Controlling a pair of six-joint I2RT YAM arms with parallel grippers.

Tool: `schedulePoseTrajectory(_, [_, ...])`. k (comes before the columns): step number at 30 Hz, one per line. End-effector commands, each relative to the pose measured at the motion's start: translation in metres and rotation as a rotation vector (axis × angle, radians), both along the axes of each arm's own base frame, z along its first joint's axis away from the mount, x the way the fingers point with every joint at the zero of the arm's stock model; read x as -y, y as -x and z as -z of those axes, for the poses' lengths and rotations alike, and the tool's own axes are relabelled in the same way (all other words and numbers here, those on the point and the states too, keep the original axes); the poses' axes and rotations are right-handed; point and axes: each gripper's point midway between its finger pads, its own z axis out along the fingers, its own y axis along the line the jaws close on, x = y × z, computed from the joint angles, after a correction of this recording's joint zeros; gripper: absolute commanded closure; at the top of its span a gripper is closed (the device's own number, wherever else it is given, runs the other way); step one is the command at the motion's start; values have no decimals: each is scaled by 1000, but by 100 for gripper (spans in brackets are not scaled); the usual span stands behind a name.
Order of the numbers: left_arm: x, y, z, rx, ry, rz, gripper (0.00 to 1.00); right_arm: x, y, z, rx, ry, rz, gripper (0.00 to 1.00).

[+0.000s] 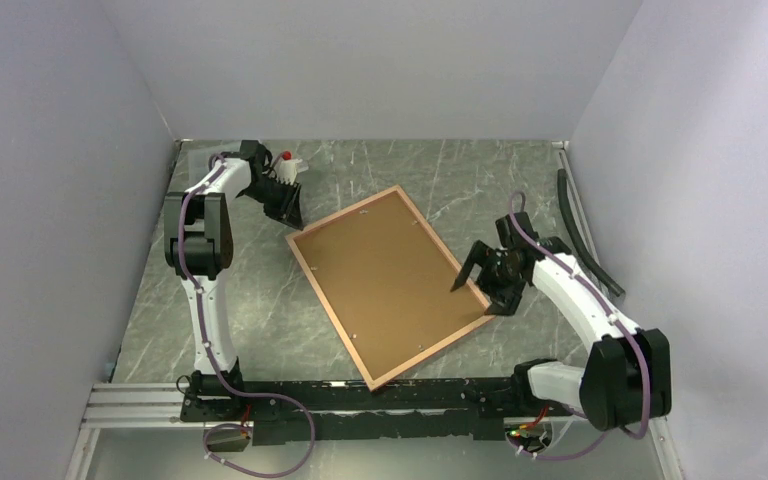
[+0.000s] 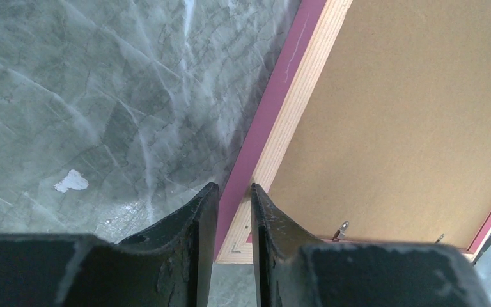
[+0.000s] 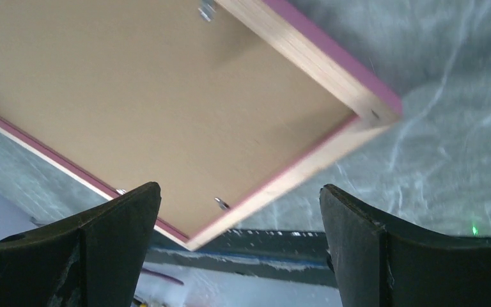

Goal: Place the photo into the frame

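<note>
The frame (image 1: 432, 232) lies back up in the middle of the table, tan wood rim with a pink edge. A brown backing board (image 1: 385, 280) fills it. My left gripper (image 1: 293, 215) is at its far-left corner. In the left wrist view the frame's rim (image 2: 297, 96) runs between the fingers, and the gripper (image 2: 233, 192) is shut on it beside the board (image 2: 409, 115). My right gripper (image 1: 472, 298) is open and empty over the frame's right edge. In the right wrist view it (image 3: 239, 188) hangs above the frame (image 3: 319, 57) and board (image 3: 134, 96). The photo is hidden or out of view.
A white piece with a red tip is part of the left gripper. A black strip (image 1: 585, 230) lies along the right wall. The frame's near corner reaches the black base rail (image 1: 440, 395). Metal clips (image 2: 342, 228) sit on the frame's inner edge.
</note>
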Motion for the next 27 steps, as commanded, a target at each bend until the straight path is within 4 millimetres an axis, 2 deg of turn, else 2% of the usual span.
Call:
schedulePoseTrajectory(1, [3, -7, 2, 9, -7, -13, 69, 1, 48, 13, -113, -25, 29, 0])
schedulePoseTrajectory(4, [4, -5, 5, 11, -9, -14, 69, 3, 58, 27, -127, -22, 46, 0])
schedulePoseTrajectory(7, [5, 1, 6, -4, -9, -10, 70, 0, 58, 41, -131, -39, 66, 0])
schedulePoseTrajectory(12, [4, 18, 13, -34, -22, 5, 72, -7, 29, 53, -69, -63, 83, 0])
schedulePoseTrajectory(18, [2, 58, 13, -92, -18, 50, 73, -20, -16, 57, -7, -112, 110, 0])
schedulePoseTrajectory(24, [3, 103, 11, -161, 4, 111, 74, -13, -65, 41, 69, -49, 101, 0])
schedulePoseTrajectory(27, [5, 129, 4, -213, 36, 152, 75, -7, -83, 44, 81, -27, 106, 0])
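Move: The frame lies backside up on the table. The left hand's fingers already straddle its far-left bar; the frame's left corner is about 2 cm back and 2 cm to that hand's left, 1 cm below. Its far corner lies roughly 10 cm ahead and 25 cm right of the left hand. From the wide-open right hand, the frame's right corner is some 3 cm back, 5 cm right and 7 cm below, its near corner about 20 cm back and 23 cm left. The frame is turned counter-clockwise between both hands: the left, still astride the far-left bar near the left corner and narrowing its fingers slightly, draws back about 5 cm after an initial wait. The open right hand swings back and down some 6 cm each, tipping about 10 degrees, then sweeps forward about 7 cm, bringing its right finger against the outside of the near-right bar beside the right corner. ##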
